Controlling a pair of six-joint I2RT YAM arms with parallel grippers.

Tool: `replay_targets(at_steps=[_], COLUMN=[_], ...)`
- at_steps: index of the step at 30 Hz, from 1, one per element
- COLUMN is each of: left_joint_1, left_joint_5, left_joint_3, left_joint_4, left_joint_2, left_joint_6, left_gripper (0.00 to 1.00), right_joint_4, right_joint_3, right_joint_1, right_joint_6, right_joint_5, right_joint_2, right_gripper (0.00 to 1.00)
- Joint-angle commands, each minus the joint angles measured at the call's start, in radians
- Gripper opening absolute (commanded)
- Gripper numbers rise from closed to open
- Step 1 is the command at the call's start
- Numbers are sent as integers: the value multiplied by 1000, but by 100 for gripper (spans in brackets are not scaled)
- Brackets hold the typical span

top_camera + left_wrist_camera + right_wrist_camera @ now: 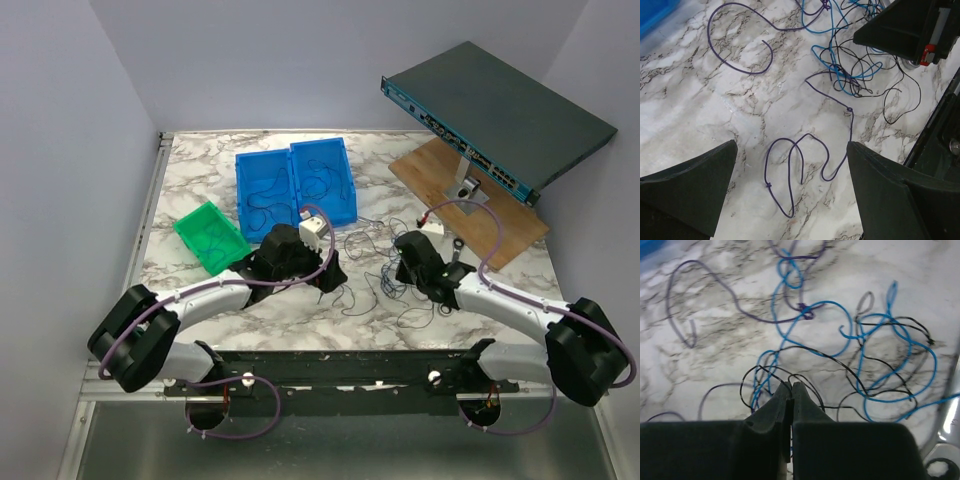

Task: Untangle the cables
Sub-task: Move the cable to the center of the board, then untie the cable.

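The cables lie as a tangle of thin blue, black and purple wires [385, 275] on the marble table between my two grippers. My right gripper [791, 384] is shut, its tips pinching a black cable [815, 351] at the near edge of the knot. Blue loops [830, 302] spread beyond it. My left gripper [791, 145] is open and wide, hovering over a loose purple cable [790, 172] that curls on the table between its fingers without touching them. The blue and black knot [842, 75] lies ahead of it, beside the right arm.
Two blue bins [295, 185] and a green bin [210, 238] holding thin wires stand at the back left. A dark network switch [495, 120] leans over a wooden board [470, 200] at the back right. Another purple wire [735, 45] lies off to the left.
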Motion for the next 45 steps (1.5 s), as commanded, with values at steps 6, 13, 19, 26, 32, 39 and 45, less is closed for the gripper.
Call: replay_targets(at_steps=[6,13,19,26,32,39,45], left_joint_1=[-8,-12,-12,-24,-30,-30,-29], left_joint_5=[7,62,152,204,85,-18,-62], left_joint_3=[-32,-79,-100,-127,-157,-175,-192], left_joint_4=[64,141,206,264,254,242,245], left_joint_2=[-83,-144,-156,-189,-240,-277,-303], left_joint_6=[18,7,2,23,42,45,48], left_gripper=[93,95,89,43,0,0,0], right_joint_4=[113,195,190,197,75,-46,-35], right_joint_3=[119,126,122,103,95,30,28], right_joint_1=[142,158,158,158,158,156,135], right_joint_6=[-194,-187,-184,-197,-166,-61,-70], right_joint_5=[-412,-636,-676,-659,-358,-1,117], right_joint_2=[-56,-156,-175,-216,-258,-318,-174], right_gripper=[1,1,1,1,29,90,92])
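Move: The black cable strand is already pinched in the right fingers, about 17 cm to the right of the open left hand, some 3 cm farther out and 5 cm lower; the left fingers, seen from the right hand, lie the reverse of that. A black-and-blue tangle lies on the table about 6 cm right of the right hand and 3 cm ahead, the wrench 12 cm right, level with it. A loose purple cable lies some 5 cm right of the left hand, about 8 cm below. The black strand, still pinched, is carried by the right hand some 15 cm left, 13 cm up and a little back to the left fingers, the wrist turning about 45 degrees counter-clockwise. The left hand rises about 6 cm, draws back slightly, tips its fingers up and shuts on the strand; then the right opens, lets go and withdraws right, forward and down. ##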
